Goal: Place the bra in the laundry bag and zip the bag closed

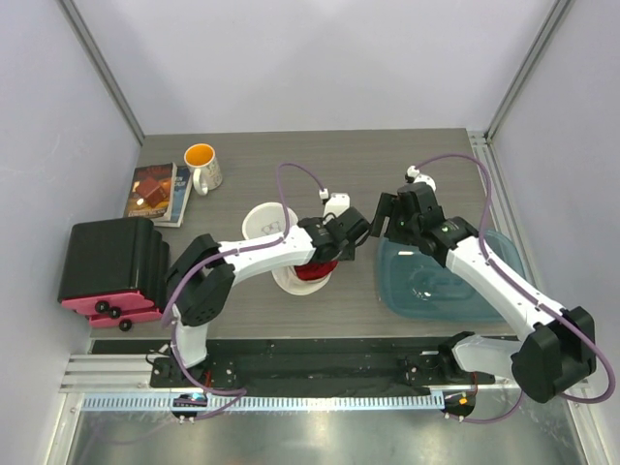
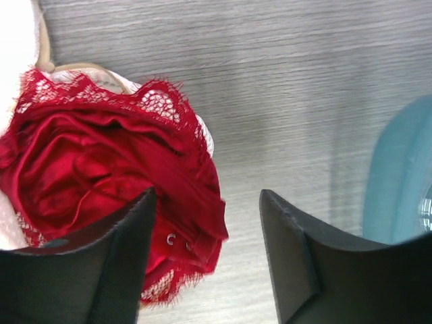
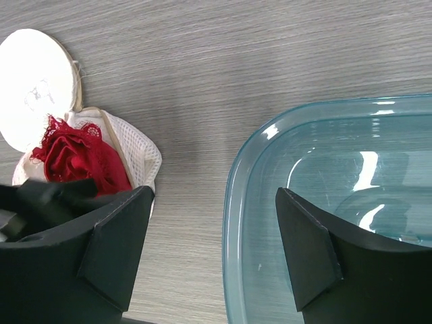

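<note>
The laundry bag (image 1: 263,222) is a white round mesh pouch lying open in mid-table, its flat lid (image 3: 37,84) flipped back and its mesh wall (image 3: 137,147) showing. The red lace bra (image 2: 101,179) is bunched inside the bag's mouth, its hook end hanging over the rim. My left gripper (image 2: 206,226) is closing over the bra (image 1: 314,270), whose edge lies between the fingers, still ungripped. Open and with nothing in it, my right gripper (image 3: 214,226) hangs over the table beside the bag.
A teal plastic tub (image 1: 446,281) sits at the right, its rim (image 3: 236,202) right under my right gripper. A white mug with an orange inside (image 1: 201,165) and books (image 1: 155,191) lie at the back left. A black and red case (image 1: 111,266) stands at the left edge.
</note>
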### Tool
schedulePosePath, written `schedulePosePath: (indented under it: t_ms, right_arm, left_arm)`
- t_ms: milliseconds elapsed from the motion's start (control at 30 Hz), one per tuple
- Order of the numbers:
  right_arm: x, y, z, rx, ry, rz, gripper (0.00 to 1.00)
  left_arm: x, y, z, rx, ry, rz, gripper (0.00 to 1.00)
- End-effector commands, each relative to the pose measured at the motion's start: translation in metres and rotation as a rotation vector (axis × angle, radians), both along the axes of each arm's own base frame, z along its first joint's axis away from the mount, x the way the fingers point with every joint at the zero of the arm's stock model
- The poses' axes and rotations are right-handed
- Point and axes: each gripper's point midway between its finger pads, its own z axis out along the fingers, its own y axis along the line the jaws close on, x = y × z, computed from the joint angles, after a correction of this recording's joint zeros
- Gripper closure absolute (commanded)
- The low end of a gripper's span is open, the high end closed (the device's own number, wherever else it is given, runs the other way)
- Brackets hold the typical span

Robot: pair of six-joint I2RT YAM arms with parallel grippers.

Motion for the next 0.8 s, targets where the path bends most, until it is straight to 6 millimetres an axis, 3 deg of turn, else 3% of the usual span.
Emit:
schedulePosePath:
  t_ms: [0, 167, 200, 233, 367, 500, 767]
  right_arm:
    - [-0.004, -0.003, 0.009, -0.006, -0.032, 0.015, 0.2]
    - [-0.008, 0.022, 0.001, 0.09, -0.013, 0.098, 0.22]
    - [-0.008, 0.027, -0.004, 0.102, -0.004, 0.11, 0.24]
    - [-0.007, 0.038, -0.004, 0.141, -0.009, 0.141, 0.27]
    - [-0.011, 0.066, -0.02, 0.236, 0.039, 0.218, 0.41]
    - [-0.006, 0.094, -0.024, 0.295, 0.014, 0.274, 0.55]
    - [-0.02, 0.139, -0.039, 0.341, 0.008, 0.359, 0.54]
  left_arm:
    - [0.012, 0.002, 0.007, 0.019, -0.037, 0.033, 0.46]
    - [0.018, 0.013, 0.013, 0.013, -0.043, 0.028, 0.84]
    - [0.017, 0.017, 0.011, 0.022, -0.04, 0.028, 0.96]
    - [0.017, 0.02, 0.02, 0.004, -0.051, 0.027, 1.0]
    - [0.007, 0.03, 0.022, -0.031, -0.053, 0.006, 1.0]
    - [0.002, 0.039, 0.027, -0.064, -0.055, 0.002, 1.0]
    - [-0.004, 0.044, 0.034, -0.11, -0.07, -0.002, 1.0]
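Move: The bra bunched in the bag's mouth has its middle about 6 cm left of the left hand, level with it and 3 cm lower, its right corner between the open fingers. The bag's round lid lies some 17 cm left and 6 ahead; the tray's middle 27 cm right and 5 back. From the right hand, the bra is roughly 15 cm left, 3 back and 9 below. Left hand pinches the bra's right edge, drags it 5 cm left; right hand follows 11 cm, sinking, half closing. ##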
